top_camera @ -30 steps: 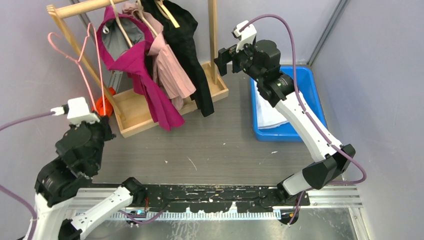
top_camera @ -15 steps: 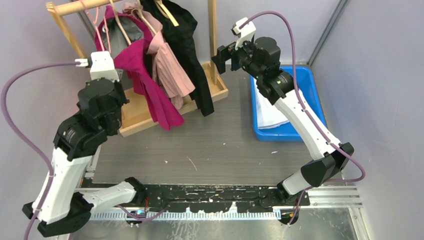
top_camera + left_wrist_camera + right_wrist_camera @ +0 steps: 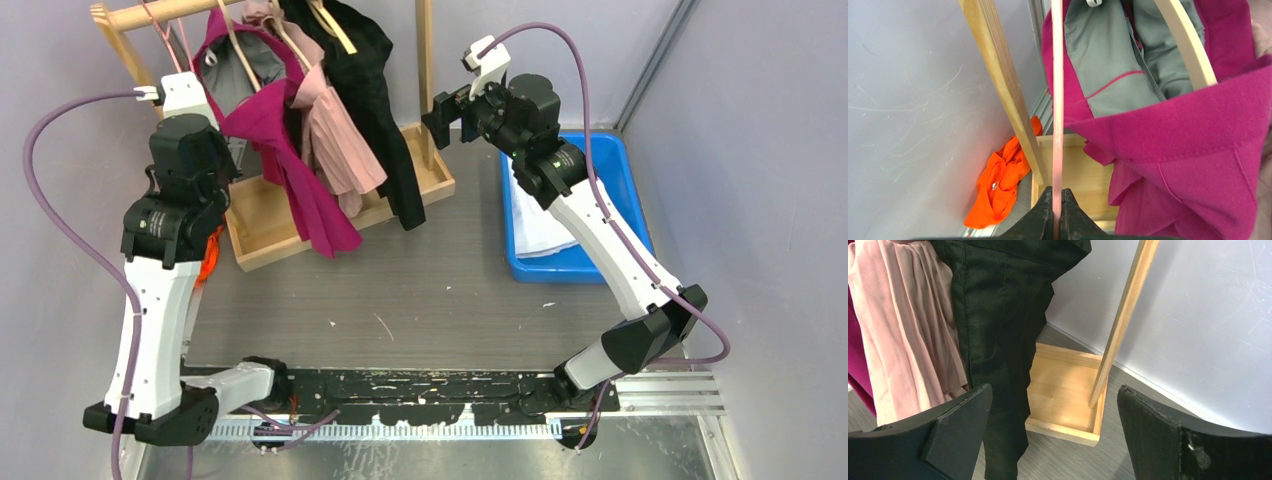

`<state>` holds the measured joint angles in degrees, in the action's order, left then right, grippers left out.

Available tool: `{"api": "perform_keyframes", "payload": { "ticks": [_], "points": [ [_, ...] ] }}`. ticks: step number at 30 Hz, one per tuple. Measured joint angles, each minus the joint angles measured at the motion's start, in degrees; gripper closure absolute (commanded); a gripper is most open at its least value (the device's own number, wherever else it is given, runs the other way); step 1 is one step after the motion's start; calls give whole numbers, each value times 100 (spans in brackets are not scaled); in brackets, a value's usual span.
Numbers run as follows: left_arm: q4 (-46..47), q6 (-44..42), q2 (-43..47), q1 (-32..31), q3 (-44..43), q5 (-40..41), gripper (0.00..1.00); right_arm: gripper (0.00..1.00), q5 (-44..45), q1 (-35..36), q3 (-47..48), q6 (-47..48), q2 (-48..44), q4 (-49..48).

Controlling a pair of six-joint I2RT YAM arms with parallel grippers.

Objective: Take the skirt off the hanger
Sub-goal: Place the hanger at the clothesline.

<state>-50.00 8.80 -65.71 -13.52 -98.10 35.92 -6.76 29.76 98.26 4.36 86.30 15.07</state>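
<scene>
The hanger (image 3: 1057, 100) is a thin pink wire one, and my left gripper (image 3: 1057, 201) is shut on its lower bar, holding it up next to the rack's left post (image 3: 1003, 95). No garment hangs on the part of it I can see. The orange skirt (image 3: 998, 185) lies crumpled on the floor against the wall, left of the rack's base; in the top view the orange skirt (image 3: 208, 252) peeks out beside my left arm. My right gripper (image 3: 1055, 395) is wide open and empty, held high near the rack's right post (image 3: 1120, 325).
The wooden rack (image 3: 345, 195) holds a magenta coat (image 3: 290, 150), a pale pink garment (image 3: 340, 140) and a black garment (image 3: 385, 110) on wooden hangers. A blue bin (image 3: 610, 170) with white cloth sits at the right. Walls close in behind and on the left.
My left arm has risen and swung back toward the rack's rail, carrying the pink hanger up with it. The orange skirt stays low by the rack's base. The right arm has barely moved.
</scene>
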Motion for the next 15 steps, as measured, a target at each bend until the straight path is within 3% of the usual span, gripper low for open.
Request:
{"api": "perform_keyframes", "payload": {
  "ticks": [8, 15],
  "points": [
    [136, 131, -522, 977, -269, -1169, 100, 0, -37, 0, 26, 0, 76, 0],
    [177, 184, -1180, 1453, -334, -1849, 100, 0, -39, 0, 55, 28, 184, 44]
  ]
}}
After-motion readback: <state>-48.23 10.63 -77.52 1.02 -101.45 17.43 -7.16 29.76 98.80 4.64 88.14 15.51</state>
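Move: The pink hanger is already gripped by one end in the left hand; the free part of the clothesline's wooden rail it is bound for lies about 17 cm ahead, 2 cm left and 14 cm above. The rack's left post stands some 14 cm ahead and 9 cm left, while the magenta jacket hangs about 10 cm ahead, 8 cm right and slightly lower. From the right hand, that rail spot is roughly 10 cm ahead, 35 cm left and 14 cm up. The pink hanger is carried forward about 7 cm by the left hand, first nearly level, then forward and down some 4 cm, with a little leftward drift, in between the rack's left post and the magenta jacket to bring its hook to the rail. The wrist tips down and rolls its left side lower by about 10 degrees in all; the fingers keep their pinch. ##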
